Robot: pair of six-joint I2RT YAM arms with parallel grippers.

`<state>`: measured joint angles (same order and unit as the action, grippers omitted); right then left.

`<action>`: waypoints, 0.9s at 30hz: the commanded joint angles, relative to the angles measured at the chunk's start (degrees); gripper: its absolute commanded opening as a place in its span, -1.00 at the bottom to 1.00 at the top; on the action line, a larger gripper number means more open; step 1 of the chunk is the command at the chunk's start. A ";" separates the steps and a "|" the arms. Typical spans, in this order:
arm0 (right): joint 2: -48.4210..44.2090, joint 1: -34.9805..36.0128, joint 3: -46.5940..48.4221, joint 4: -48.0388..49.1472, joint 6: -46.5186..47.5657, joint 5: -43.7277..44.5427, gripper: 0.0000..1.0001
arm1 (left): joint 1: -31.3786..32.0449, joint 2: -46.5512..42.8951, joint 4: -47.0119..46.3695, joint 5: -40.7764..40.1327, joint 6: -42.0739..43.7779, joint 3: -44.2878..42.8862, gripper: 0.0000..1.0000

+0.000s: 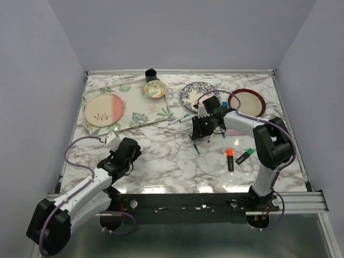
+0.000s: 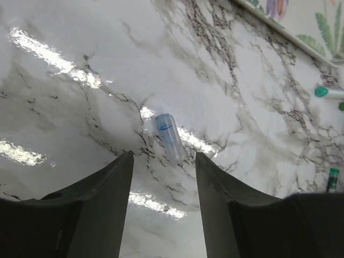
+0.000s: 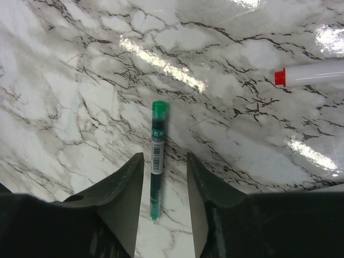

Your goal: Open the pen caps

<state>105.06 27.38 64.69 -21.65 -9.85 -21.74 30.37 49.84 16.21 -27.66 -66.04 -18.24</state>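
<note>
In the left wrist view a clear, blue-tinted pen cap lies on the marble just beyond my left gripper. That gripper is open, and nothing sits between its fingers. A thin green pen lies flat on the table with its bare tip pointing toward the wrist. My right gripper stands open above the pen's lower half, with a gap on each side. From above, the left gripper is at the near left and the right gripper is near the centre.
A white pen with a red end lies to the right. An orange highlighter and a green highlighter rest at the near right. A leaf-print tray with a pink plate, a bowl, a black cup, a patterned plate and a red plate line the back.
</note>
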 commanded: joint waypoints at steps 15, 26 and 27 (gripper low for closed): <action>-17.77 -2.76 3.26 -17.98 41.82 -9.91 0.48 | -0.49 -15.41 3.47 18.60 23.73 -16.96 0.82; -31.84 -14.98 -15.72 -12.90 67.73 -7.01 0.49 | -0.40 -3.00 18.77 16.16 50.91 -37.13 0.89; -31.58 -15.42 -16.69 -12.80 70.81 -5.79 0.50 | -0.40 -3.00 18.34 15.02 51.97 -35.57 0.90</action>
<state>75.83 14.50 54.04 -36.05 44.95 -30.02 30.33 45.89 28.10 -10.39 -27.53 -54.57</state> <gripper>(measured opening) 0.740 0.939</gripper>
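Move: Beneath the right hand, about 1 cm down, lies the uncapped green pen, just off the hand point to its left. The orange-capped pen lies some 12 cm right and 8 cm back; the green-capped one is about 6 cm farther right and 2 cm farther out than that; a red marker is 6 cm right and 4 cm ahead. From the left hand the loose cap is 1 cm ahead and 3 cm below, the orange-capped pen some 35 cm right and 4 cm back. Backing off from the laid-down pen, the right hand rises about 11 cm, then swings some 10 cm right and slightly back towards the orange-capped pen, sinking a little at the end, opening wider and rolling counter-clockwise. The left hand leaves the cap, climbing about 24 cm and drifting right, opening nearly full while its fingers tip up and swing clockwise. ##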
